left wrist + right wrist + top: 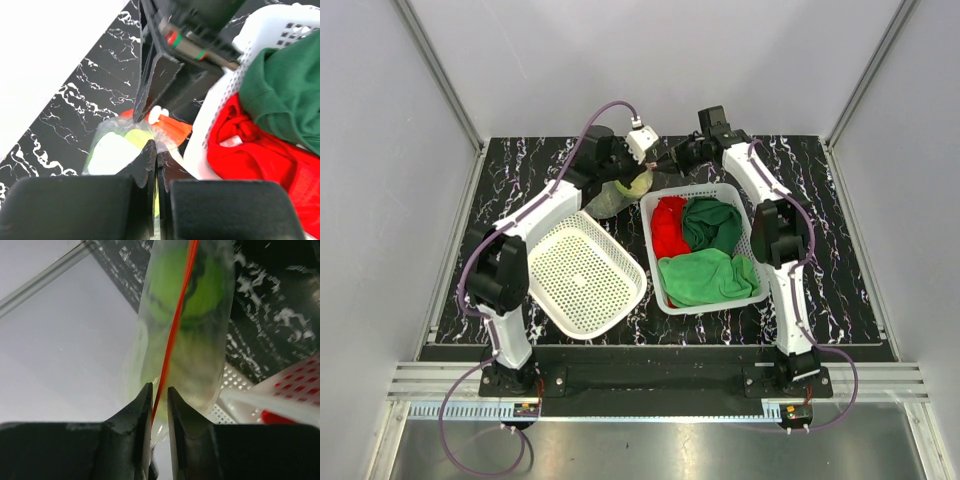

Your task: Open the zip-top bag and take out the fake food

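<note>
The zip-top bag (618, 194) hangs between my two grippers at the back of the table, just left of the cloth basket. Its red-orange zip strip (174, 126) and white slider (157, 114) show in the left wrist view. The fake food is inside: a bright green ball (186, 284) and a pale yellow-green piece (134, 137). My left gripper (157, 149) is shut on the clear plastic just below the zip. My right gripper (159, 392) is part open around the zip strip (172, 335), which runs up out of its jaws. Its black fingers (159, 82) reach the slider.
A white perforated basket (705, 190) holds a red cloth (668, 228) and two green cloths (715, 225). A second white basket (620, 262) stands tilted and bare at the left. Grey walls close in the back and sides.
</note>
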`<state>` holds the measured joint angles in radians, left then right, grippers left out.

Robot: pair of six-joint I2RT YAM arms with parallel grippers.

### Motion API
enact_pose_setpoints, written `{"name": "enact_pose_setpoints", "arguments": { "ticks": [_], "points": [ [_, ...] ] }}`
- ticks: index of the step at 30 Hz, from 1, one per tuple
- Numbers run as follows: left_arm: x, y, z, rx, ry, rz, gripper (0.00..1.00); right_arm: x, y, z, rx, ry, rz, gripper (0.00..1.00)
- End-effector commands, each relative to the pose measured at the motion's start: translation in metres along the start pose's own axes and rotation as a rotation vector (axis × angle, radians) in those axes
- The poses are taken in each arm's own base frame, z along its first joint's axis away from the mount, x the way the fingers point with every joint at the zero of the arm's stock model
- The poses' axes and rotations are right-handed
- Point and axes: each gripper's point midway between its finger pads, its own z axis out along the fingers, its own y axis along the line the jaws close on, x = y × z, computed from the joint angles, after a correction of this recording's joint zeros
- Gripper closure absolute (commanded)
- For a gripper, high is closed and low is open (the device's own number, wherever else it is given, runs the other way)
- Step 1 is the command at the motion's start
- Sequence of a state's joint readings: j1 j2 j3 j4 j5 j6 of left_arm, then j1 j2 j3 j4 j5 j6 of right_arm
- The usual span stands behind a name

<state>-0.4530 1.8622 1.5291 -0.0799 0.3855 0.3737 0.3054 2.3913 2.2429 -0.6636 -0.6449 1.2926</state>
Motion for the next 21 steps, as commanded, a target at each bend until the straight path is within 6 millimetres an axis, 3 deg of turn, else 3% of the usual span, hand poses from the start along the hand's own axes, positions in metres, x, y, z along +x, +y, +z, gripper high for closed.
{"name": "enact_pose_setpoints", "arguments": {
  "ticks": [1, 6, 9, 11, 12, 13, 14, 18, 21],
  "points": [
    [-0.069, -0.001, -0.032, -0.015, -0.181, 0.076, 1.00, -0.029, -0.012, -0.003, 0.041, -0.045, -0.047, 0.77],
    [-0.079, -0.004, -0.041, -0.009, -0.202, 0.066, 1.00, -0.038, -0.005, 0.002, 0.016, -0.037, -0.085, 0.78],
    [-0.085, -0.005, -0.045, -0.009, -0.213, 0.070, 1.00, -0.031, 0.002, -0.005, 0.002, -0.016, -0.113, 0.78],
    [-0.082, -0.005, -0.044, -0.003, -0.198, 0.063, 1.00, -0.025, 0.003, -0.016, 0.016, -0.032, -0.160, 0.65],
    [-0.079, -0.006, -0.043, 0.001, -0.192, 0.061, 1.00, -0.018, 0.011, -0.032, 0.008, -0.054, -0.191, 0.58],
    [-0.078, -0.006, -0.041, 0.005, -0.189, 0.061, 1.00, -0.015, 0.013, -0.040, 0.014, -0.069, -0.195, 0.45],
    [-0.076, -0.007, -0.041, 0.008, -0.185, 0.059, 1.00, -0.012, 0.017, -0.048, 0.008, -0.083, -0.201, 0.39],
    [-0.070, -0.006, -0.038, 0.001, -0.173, 0.059, 1.00, 0.004, 0.039, -0.080, -0.031, -0.110, -0.233, 0.35],
    [-0.069, -0.005, -0.036, 0.001, -0.167, 0.059, 1.00, 0.010, 0.047, -0.088, -0.034, -0.123, -0.229, 0.34]
  ]
}}
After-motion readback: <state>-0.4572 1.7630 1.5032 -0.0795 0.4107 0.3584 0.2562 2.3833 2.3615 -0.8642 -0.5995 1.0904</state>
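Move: The bag's zip slider is close to both hands: about 2 cm left of my right hand, level with it fore and aft and 2 cm lower; about 3 cm ahead and 3 cm right of my left hand, which already pinches the bag beside it, and 1 cm lower. From my right hand, the fake food in the bag is 4 cm back, 3 cm left and 8 cm down; the cloth basket lies some 17 cm back, 10 cm right and 12 cm down. I bring my right hand off the zip: first about 3.5 cm down and 3 cm forward while it moves right, then I open its fingers wide as it swings back and rises some 5 cm, still drifting right, away from the slider. Meanwhile my left hand keeps its pinch on the bag and lifts it about 4 cm, easing slightly back. ##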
